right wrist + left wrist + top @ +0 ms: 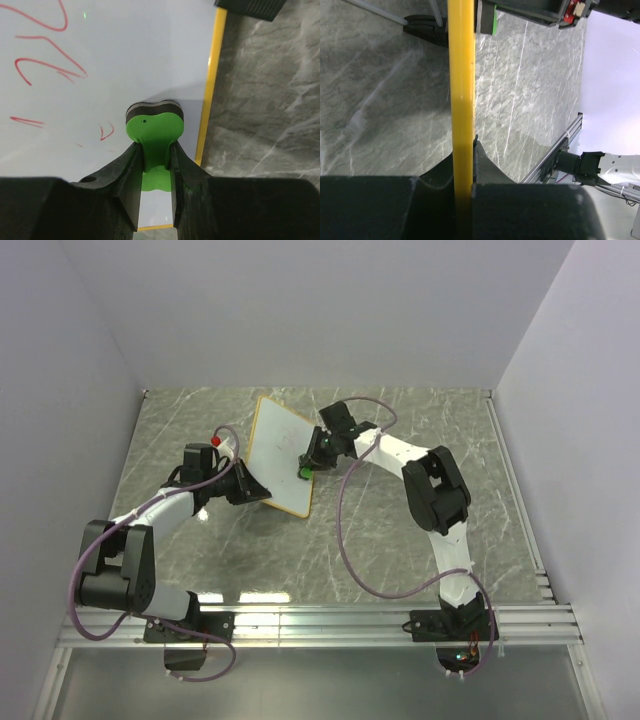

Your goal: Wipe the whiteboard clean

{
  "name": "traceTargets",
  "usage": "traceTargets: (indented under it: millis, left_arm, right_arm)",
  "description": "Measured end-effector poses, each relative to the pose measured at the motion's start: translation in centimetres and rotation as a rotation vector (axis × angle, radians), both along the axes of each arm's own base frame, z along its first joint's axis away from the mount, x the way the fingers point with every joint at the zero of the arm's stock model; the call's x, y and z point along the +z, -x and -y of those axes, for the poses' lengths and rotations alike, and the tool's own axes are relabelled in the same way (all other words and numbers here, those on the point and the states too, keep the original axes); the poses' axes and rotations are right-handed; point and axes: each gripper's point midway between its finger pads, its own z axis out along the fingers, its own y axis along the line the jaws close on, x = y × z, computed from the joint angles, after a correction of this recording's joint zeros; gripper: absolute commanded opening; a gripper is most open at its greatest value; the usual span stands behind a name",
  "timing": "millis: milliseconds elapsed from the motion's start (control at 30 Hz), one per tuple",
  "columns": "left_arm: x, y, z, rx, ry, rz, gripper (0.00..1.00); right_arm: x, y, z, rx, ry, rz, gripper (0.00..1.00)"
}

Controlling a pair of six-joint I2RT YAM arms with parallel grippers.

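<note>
The whiteboard point(278, 452) stands tilted up off the table, its frame edge point(461, 75) running straight between my left gripper's point(256, 490) jaws, which are shut on it point(463, 152). Red scribbles point(47, 62) mark the upper middle of the board face point(125, 55). My right gripper point(309, 462) is shut on the narrow waist of a green bow-shaped eraser point(154, 134), whose dark felt pad presses on the board near its right frame edge point(212, 80). From above, the eraser point(304, 473) shows as a green spot low on the board.
A red-capped white part sits above the marble table on the left gripper's wrist. An aluminium rail point(330, 620) runs along the near edge, with the arm bases on it. White walls close in the sides and back.
</note>
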Motion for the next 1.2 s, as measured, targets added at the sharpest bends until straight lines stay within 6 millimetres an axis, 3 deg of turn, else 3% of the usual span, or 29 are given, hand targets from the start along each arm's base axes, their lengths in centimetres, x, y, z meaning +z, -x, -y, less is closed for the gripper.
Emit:
traceTargets:
  millis: [200, 433, 533, 800, 1067, 1200]
  left_arm:
    - [0.0, 0.0, 0.0, 0.0, 0.0, -0.001, 0.01]
    - [0.0, 0.0, 0.1, 0.0, 0.004, -0.004, 0.0]
    - [0.0, 0.1, 0.1, -0.002, 0.005, -0.007, 0.0]
    - [-0.4, 0.3, 0.3, -0.014, 0.01, -0.02, 0.0]
    - [-0.6, 0.3, 0.4, -0.02, 0.012, -0.028, 0.0]
    - [-0.6, 0.2, 0.4, -0.022, 0.013, -0.027, 0.0]
  right_arm:
    - [1.3, 1.1, -1.4, 0.025, 0.001, -0.003, 0.0]
    - [5.5, 2.7, -6.2, 0.107, -0.082, 0.039, 0.0]
    - [6.3, 3.4, -7.4, 0.138, -0.105, 0.051, 0.0]
    - [5.7, 4.0, -7.1, 0.138, -0.131, 0.055, 0.0]
    - [2.7, 7.5, -4.4, 0.14, -0.105, -0.001, 0.0]
    - [2.6, 7.6, -4.2, 0.139, -0.101, -0.001, 0.0]
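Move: The right hand already holds the eraser felt-down near the whiteboard's right edge; the board slopes up to the left. The lower red strokes lie roughly 5 cm to that hand's left, 1 cm ahead and 3 cm above it; the upper strokes are some 5 cm ahead, 6 cm left and 4 cm higher. The board's near corner is about 10 cm back, 1 cm left and 2 cm below. From the left hand, the lower strokes are around 7 cm ahead, 5 cm right and 2 cm down. Keeping its grip on the eraser, the right hand wipes left and up the sloping board for about 10 cm, drifting back towards the base and turning some 10 degrees, largely counter-clockwise. It then reverses down the slope, going back, down and right about 7 cm towards the near corner, felt still on the board, while the left fingers keep the left edge pinched and barely move. ##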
